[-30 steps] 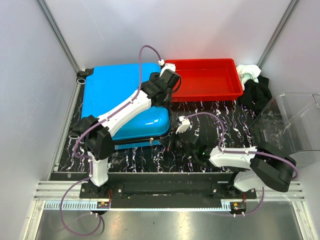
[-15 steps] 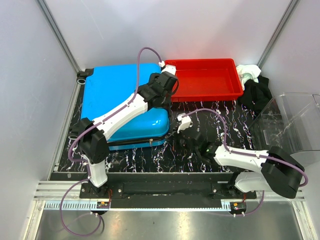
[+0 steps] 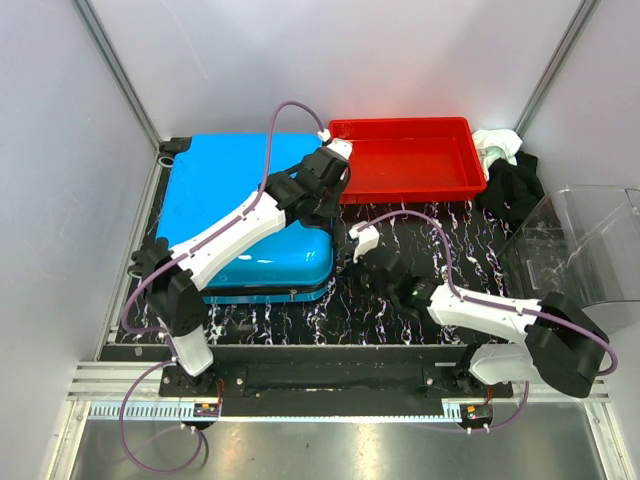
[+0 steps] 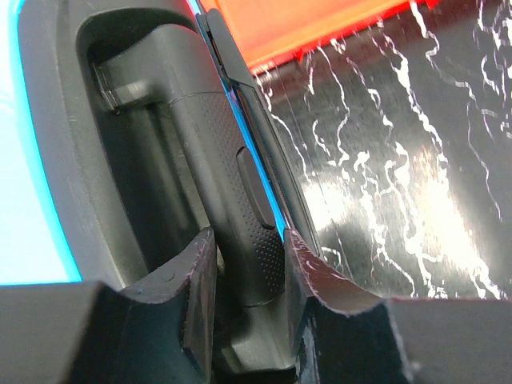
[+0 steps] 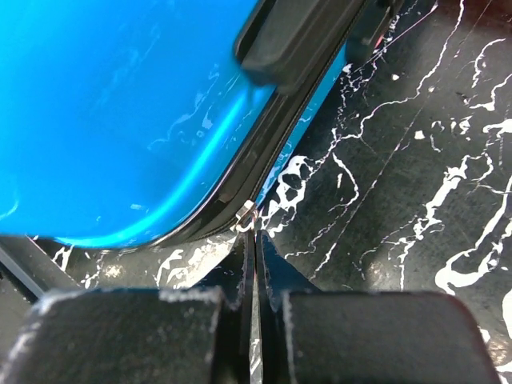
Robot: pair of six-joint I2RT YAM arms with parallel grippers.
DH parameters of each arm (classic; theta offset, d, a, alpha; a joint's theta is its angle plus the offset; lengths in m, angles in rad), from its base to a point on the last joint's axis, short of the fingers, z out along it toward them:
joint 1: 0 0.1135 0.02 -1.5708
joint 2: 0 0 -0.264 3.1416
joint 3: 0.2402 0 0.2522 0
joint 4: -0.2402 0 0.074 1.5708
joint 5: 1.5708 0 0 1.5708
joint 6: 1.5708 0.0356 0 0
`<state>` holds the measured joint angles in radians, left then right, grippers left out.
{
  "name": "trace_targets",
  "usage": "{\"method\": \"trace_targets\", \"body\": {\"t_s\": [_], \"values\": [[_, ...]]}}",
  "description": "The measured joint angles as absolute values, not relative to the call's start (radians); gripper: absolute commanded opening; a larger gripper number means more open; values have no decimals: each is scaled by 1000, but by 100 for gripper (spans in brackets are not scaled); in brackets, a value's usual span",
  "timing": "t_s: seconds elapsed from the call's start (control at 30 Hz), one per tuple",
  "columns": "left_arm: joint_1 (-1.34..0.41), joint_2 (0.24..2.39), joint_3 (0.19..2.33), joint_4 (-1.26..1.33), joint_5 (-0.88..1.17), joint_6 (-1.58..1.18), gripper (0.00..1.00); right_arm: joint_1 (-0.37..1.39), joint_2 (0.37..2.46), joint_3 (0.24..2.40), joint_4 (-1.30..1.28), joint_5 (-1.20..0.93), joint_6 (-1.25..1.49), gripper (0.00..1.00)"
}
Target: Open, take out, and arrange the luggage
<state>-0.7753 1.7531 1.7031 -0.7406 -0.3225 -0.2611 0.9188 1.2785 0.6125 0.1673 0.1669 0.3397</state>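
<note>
The luggage (image 3: 230, 200) is a large blue hard-shell suitcase lying flat at the left of the table. My left gripper (image 3: 335, 222) sits at its right side, and in the left wrist view its fingers (image 4: 200, 276) clamp the black side handle (image 4: 232, 160). My right gripper (image 3: 348, 268) is at the suitcase's near right corner. In the right wrist view (image 5: 254, 240) its jaws are pressed together on the small metal zipper pull (image 5: 246, 214) at the seam below the blue shell (image 5: 120, 104).
A red tray (image 3: 470, 160) stands behind the suitcase's right side, its edge also in the left wrist view (image 4: 304, 24). Black and white clothes (image 3: 505, 175) lie at the far right. A clear plastic bin (image 3: 590, 250) stands at the right edge. Dark marbled tabletop (image 3: 420, 225) lies between.
My right gripper has moved away from the arm bases, round the suitcase's near right corner, with the zipper pull. The left arm has shifted slightly toward the arm bases, still on the handle.
</note>
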Motion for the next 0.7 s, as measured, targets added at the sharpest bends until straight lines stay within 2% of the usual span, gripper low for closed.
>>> {"method": "trace_targets", "body": {"t_s": [0.33,0.7], "values": [[-778,1678,1633,-748,-239,-213,0,907,1316,662,137,146,266,0],[-799,1538,1523,-822,-97,-134,0,800,1431,736,208,43,234,0]]}}
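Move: At the suitcase's near right corner, the right hand's closed tips already have the zipper pull, barely 1 cm ahead and 1 cm left. The left hand already has the black handle; the handle's middle is about 3 cm ahead and 1 cm left of it. The suitcase's middle is some 18 cm to the left hand's left, level fore-and-aft and 10 cm below; the red tray is about 16 cm ahead, 19 cm right and 18 cm below it. Hauling the suitcase by its handle, the left hand draws back towards the bases, about 7.5 cm and gathering speed, while turning some 15 degrees clockwise. The right hand, still pinching the zipper pull, works the other way: nearly still at first, then forward about 4.5 cm along the suitcase's right side, away from the near corner. ##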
